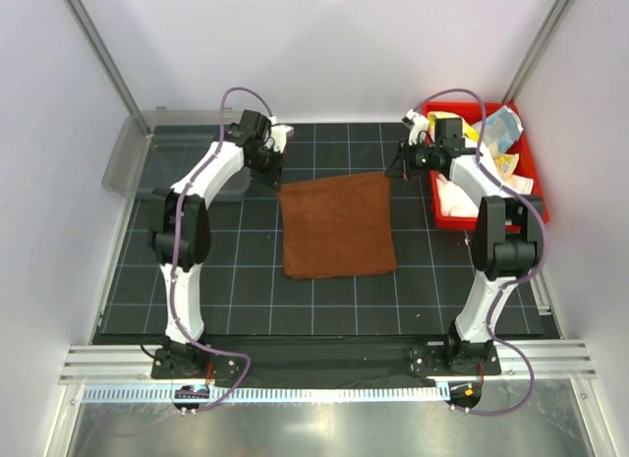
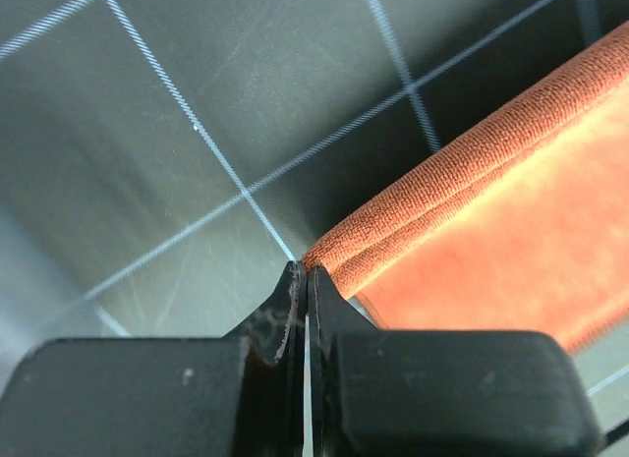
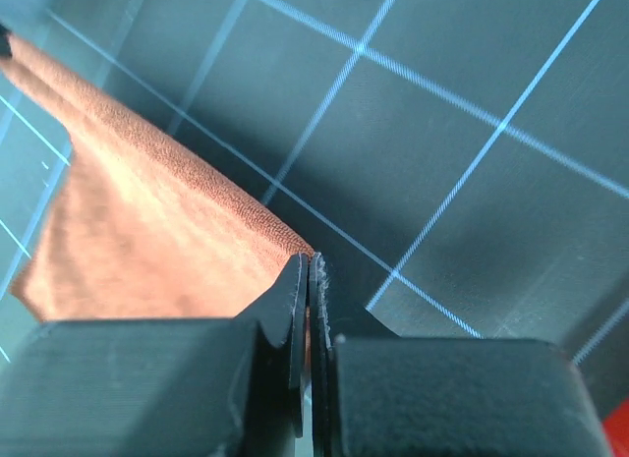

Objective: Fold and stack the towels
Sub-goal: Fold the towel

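Observation:
A rust-brown towel is held up by both grippers above the dark gridded mat in the middle of the table. My left gripper sits at the towel's far left corner. In the left wrist view the gripper is shut, with the corner of the towel pinched at its tips. My right gripper is at the far right corner. In the right wrist view that gripper is shut, with the towel showing between its jaws. More towels fill a red bin at the right: a white one, a pale yellow one and a light-blue one.
The red bin stands at the back right, just beyond the right gripper. A clear plastic container sits at the back left edge of the mat. White walls close in the workspace on three sides.

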`<state>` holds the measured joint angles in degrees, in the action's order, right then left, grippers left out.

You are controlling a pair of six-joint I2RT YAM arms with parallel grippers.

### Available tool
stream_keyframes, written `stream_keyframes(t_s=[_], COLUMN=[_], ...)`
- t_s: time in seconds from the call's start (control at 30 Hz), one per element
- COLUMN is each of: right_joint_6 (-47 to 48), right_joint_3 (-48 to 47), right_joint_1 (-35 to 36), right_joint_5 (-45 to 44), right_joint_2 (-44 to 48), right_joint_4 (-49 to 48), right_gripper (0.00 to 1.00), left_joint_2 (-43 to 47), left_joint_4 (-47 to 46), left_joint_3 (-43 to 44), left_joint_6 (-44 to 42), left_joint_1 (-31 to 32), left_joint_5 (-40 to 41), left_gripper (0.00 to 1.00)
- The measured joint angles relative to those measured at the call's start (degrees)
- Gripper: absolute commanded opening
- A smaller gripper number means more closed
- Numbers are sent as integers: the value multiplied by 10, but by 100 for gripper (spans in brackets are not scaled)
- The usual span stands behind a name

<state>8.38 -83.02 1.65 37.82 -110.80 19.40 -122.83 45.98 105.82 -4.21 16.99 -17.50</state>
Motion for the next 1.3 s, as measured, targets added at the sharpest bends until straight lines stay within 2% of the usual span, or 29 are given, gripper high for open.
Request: stream_keyframes(t_s=[0.1,0.2,0.3,0.63,0.8,1.3], right_joint_6=[-22,-53,-85,-176,-211,-260], right_joint_3=[36,112,177,280,328,394], right_joint_1=[1,2,3,9,9,21], right_joint_5=[-10,-42,-77,-146,-158,-162], right_joint_2=[48,101,145,213,250,321], right_joint_4=[-39,-78,-88,-100,-103,-99], right_gripper=[1,1,1,1,1,1], left_joint_2=[53,100,136,216,249,301], left_joint_4=[-16,-33,-52,-121,-131,-142], left_joint_3=[-30,-69,-118,-301,-324,-380], left_joint_6=[10,17,26,82,99,120], left_joint_1=[2,11,28,78,96,126], left_joint_5=[0,7,19,57,86,155], left_gripper=[0,0,0,0,0,0])
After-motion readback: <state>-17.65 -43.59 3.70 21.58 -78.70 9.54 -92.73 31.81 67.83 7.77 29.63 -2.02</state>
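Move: Both shut grippers still hold the brown towel's far corners, raised about 7 cm (left) and 9 cm (right) over the table. The towel's near left corner lies about 22 cm back from the left gripper and 2 cm to its right; the near right corner is about 23 cm back from the right gripper and 1 cm left. The clear bin's middle stands roughly 26 cm left of the left gripper and 12 cm ahead; the red bin's is about 25 cm right of the right gripper and 5 cm ahead. Keep both grippers shut on the towel's far corners and bring that edge back over the towel towards the near edge, some 13 cm, quickly first and then slower. Lift a little at the start, the left more, then let both sink, the right ending lower than it began. Turn the right wrist clockwise about 25 degrees on the way. ##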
